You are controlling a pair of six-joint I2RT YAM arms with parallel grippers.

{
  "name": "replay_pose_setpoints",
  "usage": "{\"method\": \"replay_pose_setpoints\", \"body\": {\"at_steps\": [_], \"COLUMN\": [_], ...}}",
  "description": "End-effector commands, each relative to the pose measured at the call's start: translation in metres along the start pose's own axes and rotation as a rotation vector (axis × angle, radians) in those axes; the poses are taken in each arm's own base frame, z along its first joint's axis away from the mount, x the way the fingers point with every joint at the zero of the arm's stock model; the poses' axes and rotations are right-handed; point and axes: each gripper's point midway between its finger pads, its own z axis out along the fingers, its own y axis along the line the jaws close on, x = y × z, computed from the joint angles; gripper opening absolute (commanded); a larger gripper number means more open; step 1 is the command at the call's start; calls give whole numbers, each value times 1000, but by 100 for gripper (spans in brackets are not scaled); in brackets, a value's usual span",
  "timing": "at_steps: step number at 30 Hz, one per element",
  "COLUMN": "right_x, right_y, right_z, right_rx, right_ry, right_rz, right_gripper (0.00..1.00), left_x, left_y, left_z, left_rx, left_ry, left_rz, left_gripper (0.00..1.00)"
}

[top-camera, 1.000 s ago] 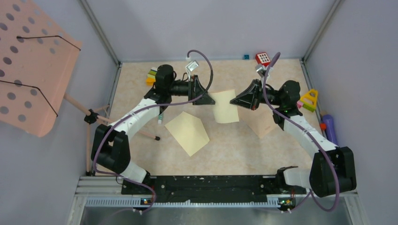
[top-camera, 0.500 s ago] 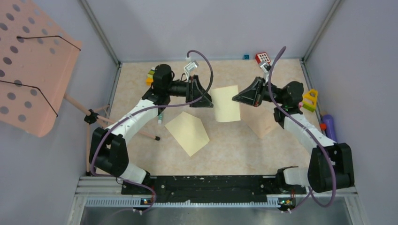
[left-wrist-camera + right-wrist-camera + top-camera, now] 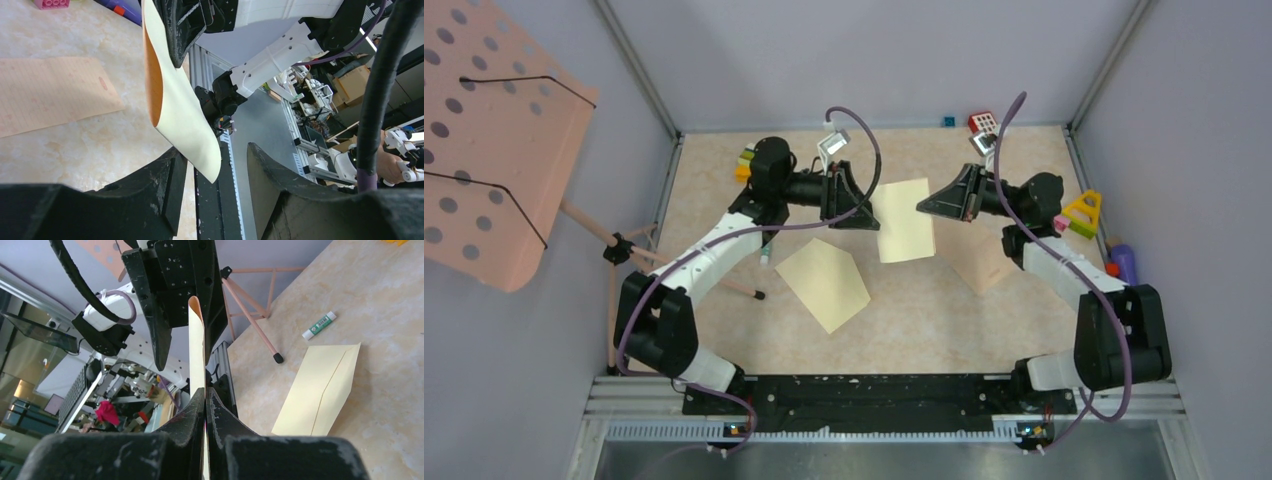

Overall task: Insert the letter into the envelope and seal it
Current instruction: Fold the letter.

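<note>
A pale yellow paper (image 3: 904,225) hangs upright above the table between my two grippers. Its two layers bow apart and show an orange-tan inside (image 3: 154,75). My right gripper (image 3: 921,205) (image 3: 206,390) is shut on its right edge (image 3: 196,350). At the opposite edge my left gripper (image 3: 869,210) (image 3: 215,152) stands open, with the paper's lower corner (image 3: 200,150) between its jaws, close to the left finger. The envelope (image 3: 824,285) (image 3: 320,390), pale yellow with a pointed flap, lies flat on the table. Whether the held paper is the letter, I cannot tell.
A tan lined sheet (image 3: 986,268) (image 3: 50,95) lies under the right arm. A glue stick (image 3: 766,255) (image 3: 320,325) lies left of the envelope. Toy blocks (image 3: 1079,215) and a purple object (image 3: 1124,262) sit at the right wall. A pink perforated board on a stand (image 3: 494,140) is at the left.
The held paper shifted slightly toward the back with the right gripper. The left jaws widened, then narrowed around the paper's edge without shutting.
</note>
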Motion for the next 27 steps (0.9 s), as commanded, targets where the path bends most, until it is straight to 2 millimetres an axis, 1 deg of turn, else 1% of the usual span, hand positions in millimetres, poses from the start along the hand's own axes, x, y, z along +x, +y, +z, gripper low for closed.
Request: {"method": "replay_pose_setpoints", "body": {"at_steps": [1,6,8,10,12,16,18,19,21,22,24,25,27], "right_x": [-16,-19,-20,-20,-20,-20,-20,-19,-19,-19,-16,-15,-12], "right_y": [11,15,16,17,19,21,22,23,26,28,30,31,33], "right_z": [3,4,3,4,3,3,3,3,2,2,2,1,0], "right_rx": [-26,-40,-43,-46,-50,-58,-61,-64,-69,-72,-78,-82,-88], "right_ry": [-38,-43,-46,-45,-45,-43,-41,-39,-34,-29,-11,-3,8], "right_rz": [-24,-5,-5,-3,-3,-11,-17,-25,-55,-73,-105,-125,-160], "right_gripper": [0,0,0,0,0,0,0,2,25,40,61,67,73], "left_x": [0,6,7,9,9,8,8,7,6,5,4,3,1], "left_y": [-9,-11,-11,-10,-10,-9,-7,-4,0,4,11,15,22], "left_z": [2,6,7,7,8,9,9,10,10,10,9,8,6], "left_rx": [35,59,61,64,67,64,56,47,30,14,-20,-39,-74], "left_ry": [9,30,35,38,41,39,36,31,23,17,7,0,-17], "left_rz": [58,56,57,53,54,49,45,41,37,32,24,22,9], "left_gripper": [51,51,47,38,25,4,1,0,0,0,0,0,0]}}
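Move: The folded letter hangs in the air, its middle about 5 cm to the right of the left hand and level with it, its near edge already between the open left fingertips. From the right hand, shut on the letter's other side, that middle is some 3 cm left and 2 cm back. The envelope lies about 11 cm left, 5 cm back and 29 cm below the left hand; the brown sheet is some 18 cm right of the right hand, straight out level with it, equally far below. The letter changes hands: the left hand eases back about 1 cm along its left edge, closes from half open and pinches both layers there, then comes forward again while sinking about 1 cm. The right hand keeps its pinch while rising about 1 cm with a slight tilt, then opens wide and lets go, its fingers staying around the letter's right side. ##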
